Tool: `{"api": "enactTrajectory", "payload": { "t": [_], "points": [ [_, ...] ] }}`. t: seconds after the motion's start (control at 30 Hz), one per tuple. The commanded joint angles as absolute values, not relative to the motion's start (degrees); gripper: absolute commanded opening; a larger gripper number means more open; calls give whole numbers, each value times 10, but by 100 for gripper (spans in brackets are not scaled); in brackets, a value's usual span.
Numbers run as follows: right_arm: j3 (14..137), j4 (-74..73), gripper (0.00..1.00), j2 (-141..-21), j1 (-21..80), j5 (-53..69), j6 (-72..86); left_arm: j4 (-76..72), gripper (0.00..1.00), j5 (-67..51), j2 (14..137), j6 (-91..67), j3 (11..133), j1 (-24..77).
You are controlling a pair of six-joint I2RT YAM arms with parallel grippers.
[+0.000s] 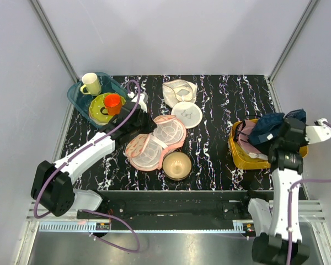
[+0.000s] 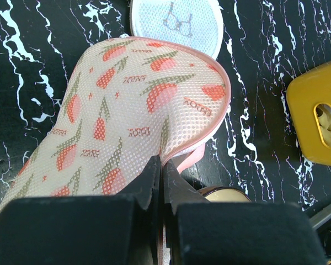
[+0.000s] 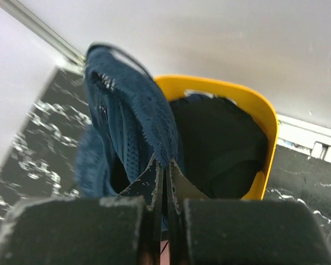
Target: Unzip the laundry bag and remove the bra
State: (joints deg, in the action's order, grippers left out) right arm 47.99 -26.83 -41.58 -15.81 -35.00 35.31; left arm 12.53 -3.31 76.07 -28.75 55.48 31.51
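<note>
The salmon-pink laundry bag (image 1: 154, 142) with its carrot-like print lies spread in the middle of the black marble table (image 1: 220, 110), its pale inside showing. My left gripper (image 1: 145, 125) is shut on the bag's pink-trimmed edge. In the left wrist view the mesh bag (image 2: 127, 105) rises in front of the left gripper (image 2: 161, 164), pinched between the fingers. My right gripper (image 1: 275, 132) is shut on a dark blue lace bra (image 1: 266, 128), which hangs over the yellow basket (image 1: 237, 152). In the right wrist view the bra (image 3: 127, 121) drapes from the right gripper (image 3: 164, 164).
A tan bowl (image 1: 177, 164) sits just in front of the bag. A round white mesh disc (image 1: 186, 114) with beige cloth (image 1: 179, 90) lies behind it. A teal tray (image 1: 77, 95) at the back left holds a cream mug (image 1: 90, 83), a green plate (image 1: 97, 107) and an orange cup (image 1: 112, 102). The yellow basket (image 3: 254, 105) holds dark clothes.
</note>
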Motion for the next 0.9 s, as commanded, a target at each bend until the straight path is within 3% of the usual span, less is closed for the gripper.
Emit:
{"api": "enactTrajectory", "payload": {
  "t": [0.0, 0.1, 0.2, 0.23, 0.27, 0.37, 0.47, 0.8, 0.87],
  "points": [
    [447, -224, 0, -524, -160, -317, 366, 109, 0, -41, 751, -282, 575, 313],
    [455, -229, 0, -599, -160, -310, 375, 107, 0, -43, 752, -286, 571, 313],
    [454, -245, 11, -601, -160, -321, 388, 105, 0, -48, 753, -287, 566, 313],
    [452, -243, 29, -592, -160, -322, 388, 105, 0, -48, 753, -286, 564, 313],
    [450, -242, 37, -580, -160, -322, 386, 105, 0, -47, 751, -286, 562, 312],
    [461, -245, 55, -534, -160, -314, 374, 103, 0, -47, 754, -282, 562, 312],
    [499, -264, 65, -497, -160, -267, 362, 105, 0, -56, 762, -273, 566, 313],
    [577, -294, 67, -471, -160, -250, 328, 111, 0, -49, 774, -262, 574, 312],
    [558, -262, 59, -482, -160, -203, 319, 112, 0, -47, 773, -261, 574, 312]
  ]
}}
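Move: My right hand already holds the blue bra over the yellow basket. The basket's middle lies almost straight below, some 19 cm down and about 2 cm ahead and 2 cm to the left. Inside it, the pink garment sits roughly 9 cm left and 3 cm ahead of my right hand, the black one about 6 cm right and level with it. From my left hand the basket is some 43 cm right, 5 cm back and 10 cm lower. I plunge my right hand about 12 cm down into the yellow basket with the bra, easing forward some 3.5 cm and tipping the fingers about 20 degrees downward. Near the bottom I open them to roughly two-thirds, let go of the bra, and lift back up some 15 cm, fingers levelling again and staying open. ##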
